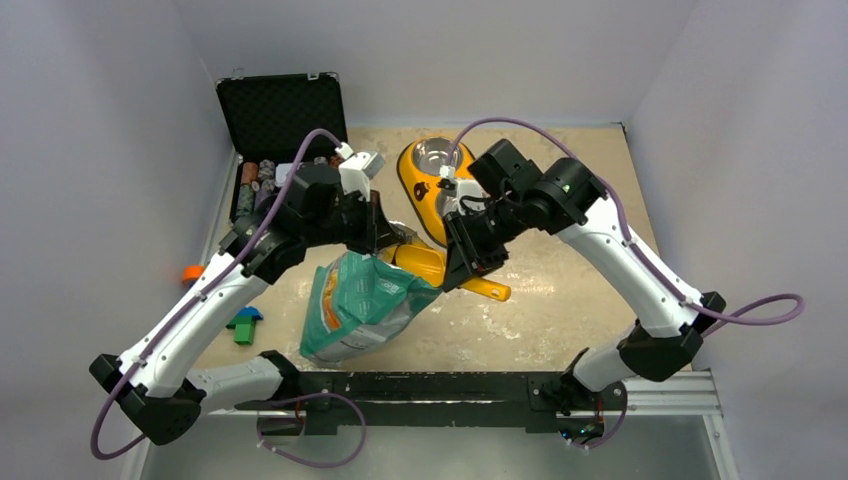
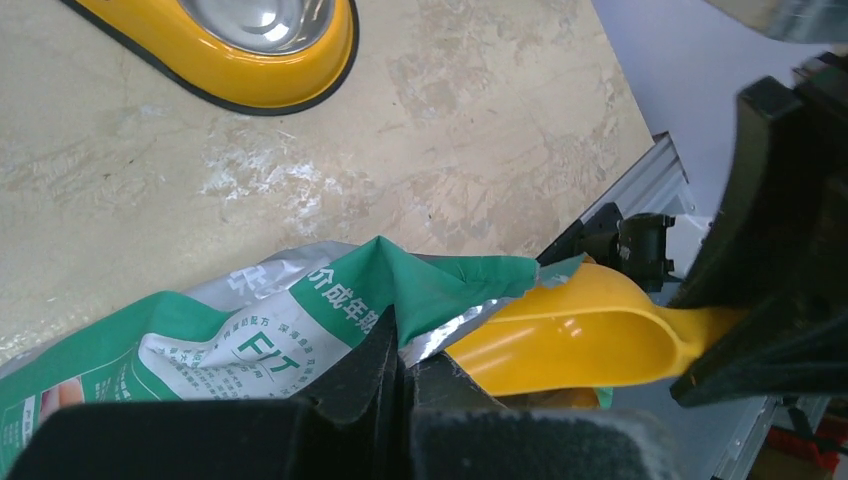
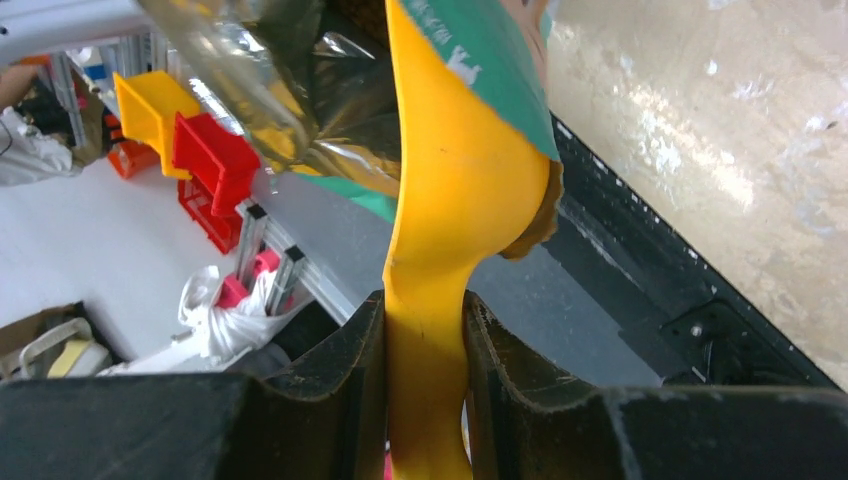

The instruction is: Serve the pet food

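A teal-green pouch point(image 1: 360, 305) stands tilted near the table's front, its mouth pulled open. My left gripper point(image 1: 388, 245) is shut on the pouch's top edge; in the left wrist view its fingertips point(image 2: 385, 345) pinch the green and silver foil point(image 2: 300, 320). My right gripper point(image 1: 462, 270) is shut on the handle of a yellow scoop point(image 1: 425, 262). The handle sits tight between its pads point(image 3: 425, 320). The scoop's bowl point(image 3: 450, 170) reaches into the pouch mouth point(image 3: 480, 60), as the left wrist view also shows of the scoop point(image 2: 590, 335). The pet food is hidden inside the pouch.
A yellow double-bowl feeder point(image 1: 425, 195) with a steel bowl point(image 1: 445, 155) lies just behind the grippers; its rim point(image 2: 250, 95) is also in the left wrist view. An open black case point(image 1: 280, 110) with chips stands back left. Green blocks point(image 1: 243, 328) lie left. A black rail point(image 1: 440, 385) lines the near edge.
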Controlling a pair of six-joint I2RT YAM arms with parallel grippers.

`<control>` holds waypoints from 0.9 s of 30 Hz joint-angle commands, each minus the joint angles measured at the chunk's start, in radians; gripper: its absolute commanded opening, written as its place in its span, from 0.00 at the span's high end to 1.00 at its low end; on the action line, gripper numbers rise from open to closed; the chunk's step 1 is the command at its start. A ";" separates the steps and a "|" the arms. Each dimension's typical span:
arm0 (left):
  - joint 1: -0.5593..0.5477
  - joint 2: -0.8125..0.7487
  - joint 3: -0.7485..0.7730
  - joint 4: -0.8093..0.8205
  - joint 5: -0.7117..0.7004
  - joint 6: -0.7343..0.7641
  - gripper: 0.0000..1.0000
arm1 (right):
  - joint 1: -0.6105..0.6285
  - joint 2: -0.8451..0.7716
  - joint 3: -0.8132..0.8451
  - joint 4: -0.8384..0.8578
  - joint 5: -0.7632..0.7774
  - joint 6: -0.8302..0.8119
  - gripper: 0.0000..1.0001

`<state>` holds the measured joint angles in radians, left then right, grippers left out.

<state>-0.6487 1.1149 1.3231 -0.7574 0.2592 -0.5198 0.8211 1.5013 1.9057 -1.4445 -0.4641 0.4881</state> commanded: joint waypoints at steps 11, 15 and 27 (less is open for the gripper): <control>-0.047 0.077 0.114 0.115 0.103 -0.002 1.00 | -0.113 0.330 0.371 -0.083 0.218 -0.075 1.00; -0.046 0.081 0.126 0.083 0.055 -0.015 1.00 | -0.114 0.333 0.401 -0.063 0.236 -0.072 1.00; -0.062 0.191 0.250 0.029 0.106 -0.013 1.00 | -0.113 0.060 -0.325 0.110 0.284 -0.165 1.00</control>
<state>-0.7181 1.3281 1.4647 -0.8158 0.2756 -0.4957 0.7300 1.5337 1.6604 -1.3216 -0.3298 0.3790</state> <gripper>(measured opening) 0.030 0.297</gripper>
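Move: The right hand grips the scoop by its handle, with its head already at the bag mouth, whose middle lies about 8 cm left, 1 cm ahead and 5 cm below the hand. The near pet bowl stands roughly 30 cm ahead, 2 cm right and 28 cm below. The left hand pinches the bag's rim; the mouth's middle lies about 5 cm right, 5 cm back and 4 cm below it. Right hand swings scoop about 8 cm forward, then back and down deeper into bag; left shifts held rim right. ##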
